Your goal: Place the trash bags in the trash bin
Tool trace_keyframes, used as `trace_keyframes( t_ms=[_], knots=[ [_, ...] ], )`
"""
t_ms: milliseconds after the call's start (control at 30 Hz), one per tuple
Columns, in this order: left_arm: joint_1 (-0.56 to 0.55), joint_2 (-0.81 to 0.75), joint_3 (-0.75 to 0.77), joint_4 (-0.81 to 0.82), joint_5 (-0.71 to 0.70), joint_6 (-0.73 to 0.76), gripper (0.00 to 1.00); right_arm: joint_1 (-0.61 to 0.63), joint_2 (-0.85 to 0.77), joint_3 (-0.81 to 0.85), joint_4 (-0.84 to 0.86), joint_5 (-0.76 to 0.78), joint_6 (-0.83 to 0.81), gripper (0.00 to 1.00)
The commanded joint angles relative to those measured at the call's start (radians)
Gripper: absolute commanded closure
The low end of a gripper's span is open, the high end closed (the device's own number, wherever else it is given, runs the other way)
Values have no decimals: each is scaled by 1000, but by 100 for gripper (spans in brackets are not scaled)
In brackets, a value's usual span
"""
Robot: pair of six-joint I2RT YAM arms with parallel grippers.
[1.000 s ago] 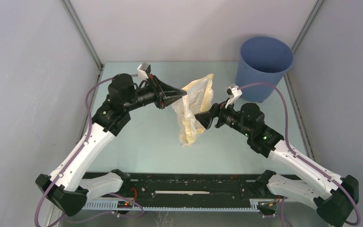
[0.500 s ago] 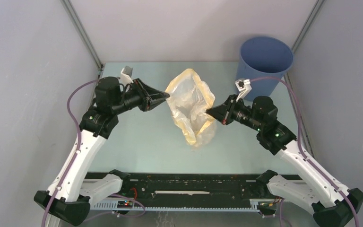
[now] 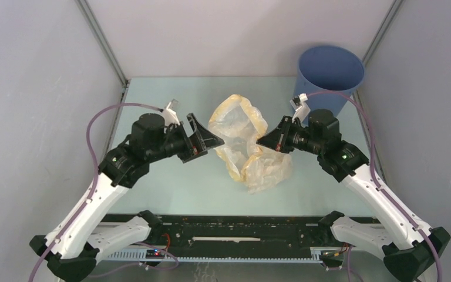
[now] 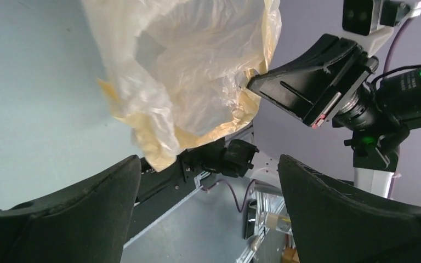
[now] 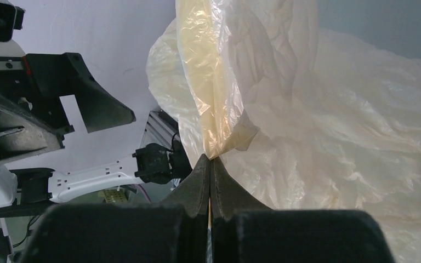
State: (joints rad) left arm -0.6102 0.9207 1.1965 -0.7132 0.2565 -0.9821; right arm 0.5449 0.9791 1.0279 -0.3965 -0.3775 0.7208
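Observation:
The trash bag (image 3: 246, 147) is a crinkly pale yellowish bag above the table's middle, its mouth spread open and its lower part hanging in the air. My right gripper (image 3: 261, 141) is shut on the bag's yellow rim; in the right wrist view the fingertips (image 5: 210, 158) pinch that band of the bag (image 5: 334, 137). My left gripper (image 3: 205, 144) stands open just left of the bag, holding nothing. In the left wrist view the bag (image 4: 192, 71) hangs beyond the wide jaws (image 4: 208, 164). The blue trash bin (image 3: 329, 82) stands at the back right, behind the right arm.
Grey walls (image 3: 41, 88) with metal corner posts close in the table on three sides. A black rail (image 3: 235, 226) with both arm bases runs along the near edge. Purple cables loop off each wrist.
My left gripper let go of the bag, opened wide and drew back. My right gripper shut on the rim and shifted right. The bag spread open and hung down from my right gripper, above the table.

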Motion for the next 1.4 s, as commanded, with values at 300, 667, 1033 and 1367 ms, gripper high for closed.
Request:
trace_keyframes(
  t_ms=[300,667,1033,1367],
  knots=[
    [-11,63,-33,15,-166,44,0,-30,-28,54,-79,-97,6,100],
    [56,98,-290,400,190,-91,19,-83,-48,53,-122,-176,19,100],
    [66,102,-232,363,224,-152,100,-63,10,41,-237,15,-81,49],
    [66,37,-295,484,181,-337,100,14,-16,-72,-147,73,-68,25]
  ],
)
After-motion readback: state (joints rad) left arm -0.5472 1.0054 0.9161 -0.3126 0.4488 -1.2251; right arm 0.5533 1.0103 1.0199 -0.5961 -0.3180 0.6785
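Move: The trash bag hangs open-mouthed from the closed right fingers, its middle about 10 cm to the right of the open left hand, 2 cm ahead and some 11 cm lower; the right gripper is roughly 12 cm to the left hand's right, 1 cm back and 2 cm lower. From the right hand, the bag's middle is about 3 cm ahead, 2 cm left and 9 cm below, and the trash bin some 30 cm ahead, 28 cm right and 15 cm lower. The open left hand sinks about 8 cm, working forward and right by some 3 cm each, to the near-left rim of the trash bag and pinches it shut between its fingers, then rises about 3 cm, rolling its left side down some 10 degrees. The right hand keeps its grip on the bag while easing back about 2 cm and slightly right, then, once the left fingers are nearly shut, opens to about three quarters and sinks some 5 cm, letting go of the bag. ##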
